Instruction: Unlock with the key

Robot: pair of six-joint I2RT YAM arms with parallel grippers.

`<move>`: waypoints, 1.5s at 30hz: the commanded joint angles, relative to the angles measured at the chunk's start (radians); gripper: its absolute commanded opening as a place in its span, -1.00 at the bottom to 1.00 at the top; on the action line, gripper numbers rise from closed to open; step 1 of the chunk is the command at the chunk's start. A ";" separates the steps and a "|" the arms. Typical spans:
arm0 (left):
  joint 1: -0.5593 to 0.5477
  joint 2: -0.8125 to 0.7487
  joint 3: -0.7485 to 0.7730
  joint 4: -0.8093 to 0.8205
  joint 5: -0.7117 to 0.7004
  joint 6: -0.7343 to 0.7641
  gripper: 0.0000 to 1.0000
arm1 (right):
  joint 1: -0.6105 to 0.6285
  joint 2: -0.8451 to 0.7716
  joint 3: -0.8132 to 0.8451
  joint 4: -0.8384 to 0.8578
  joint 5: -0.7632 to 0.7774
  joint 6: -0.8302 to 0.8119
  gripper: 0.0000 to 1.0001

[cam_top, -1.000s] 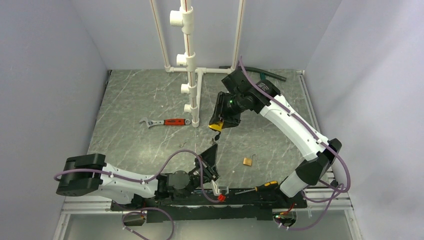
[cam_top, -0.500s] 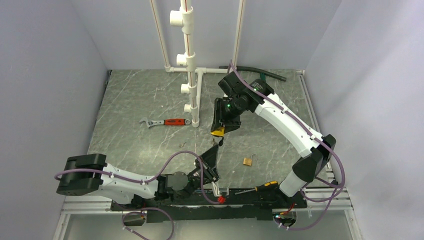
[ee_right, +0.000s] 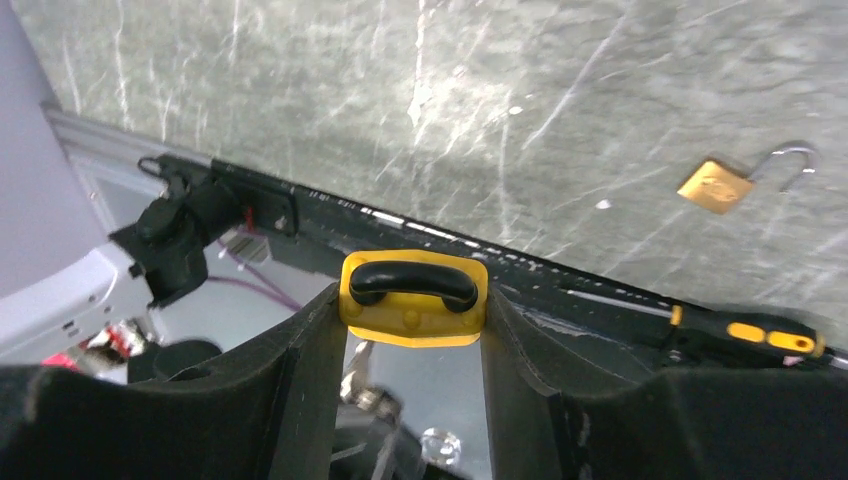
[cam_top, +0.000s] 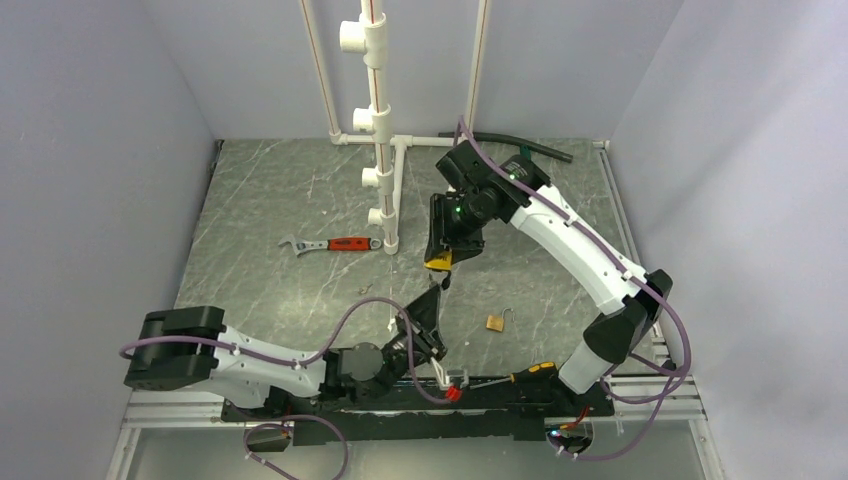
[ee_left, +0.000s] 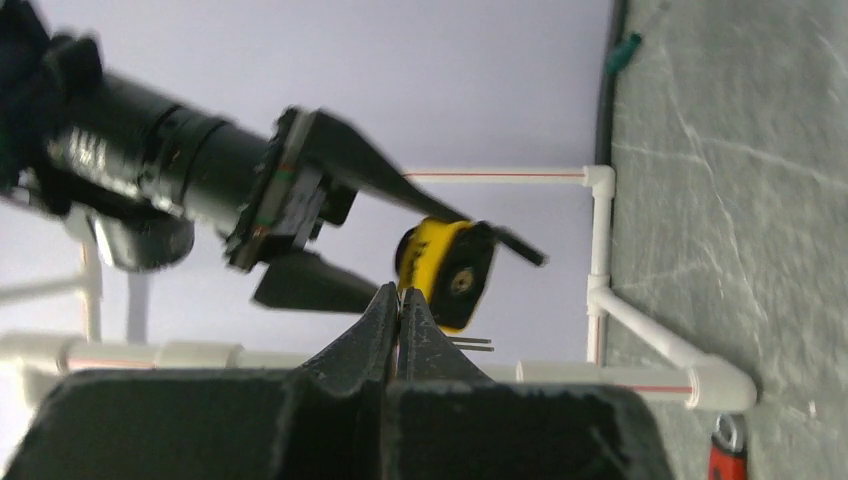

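Note:
My right gripper [cam_top: 438,258] is shut on the yellow-and-black padlock [cam_top: 436,263] and holds it in the air above the table's middle. In the right wrist view the padlock [ee_right: 413,297] sits clamped between the fingers [ee_right: 300,350]. In the left wrist view its underside with the keyhole [ee_left: 461,281] faces my left gripper [ee_left: 399,296]. My left gripper [cam_top: 437,291] is shut, with a thin sliver of metal between its tips, just below the padlock. The small silver key [ee_right: 358,365] shows blurred under the padlock, tip pointing up at it. I cannot tell if it touches the keyhole.
A small brass padlock [cam_top: 495,322] with its shackle open lies on the table to the right. A black-and-yellow screwdriver [cam_top: 522,374] lies at the near edge. A red-handled wrench [cam_top: 335,243] lies left of the white pipe frame [cam_top: 381,130]. A black hose [cam_top: 530,149] lies at the back.
My right gripper has lowered the padlock slightly toward the near side. My left arm has shifted right and pushed its tips up closer under the padlock.

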 commanded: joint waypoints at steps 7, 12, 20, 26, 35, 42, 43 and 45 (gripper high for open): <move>0.001 -0.335 0.433 -0.841 -0.042 -1.209 -1.00 | -0.157 0.075 0.346 -0.177 0.384 0.014 -1.00; 0.019 -0.502 0.473 -1.053 -0.012 -1.668 -1.00 | -0.218 0.040 0.396 -0.144 0.423 0.091 -1.00; 0.143 -0.596 0.474 -1.141 -0.036 -2.321 -1.00 | -0.215 -0.293 -0.032 0.195 0.359 0.288 -1.00; 0.249 -0.581 0.456 -1.157 0.002 -2.645 -1.00 | -0.214 -0.482 -0.300 0.422 0.275 0.331 -1.00; 0.398 -0.538 0.103 -0.471 0.317 -2.736 -1.00 | -0.212 -0.585 -0.434 0.479 0.164 0.449 -1.00; 0.415 -0.416 -0.005 0.015 0.430 -2.617 -1.00 | -0.211 -0.641 -0.530 0.621 0.081 0.597 -1.00; 0.416 -0.398 -0.006 0.057 0.445 -2.601 -1.00 | -0.211 -0.650 -0.549 0.652 0.076 0.606 -1.00; 0.417 -0.368 -0.001 0.133 0.480 -2.571 -1.00 | -0.210 -0.656 -0.556 0.679 0.083 0.602 -1.00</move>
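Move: The lock, already gripped between the right fingertips, sits about 5 cm ahead of the left hand's shut fingertips, 2 cm to their right and nearly level. From the right hand, those fingertips with the key are some 6 cm back and 2 cm left, level with it. On the table 20-odd cm below, the brass padlock lies about 14 cm right and 3 cm back of the right hand; the white pipe stand's near foot is about 12 cm left and 17 cm ahead. Right carries the lock right and forward, then partly back; left arcs up 15 cm and down, rolling 150 degrees. ##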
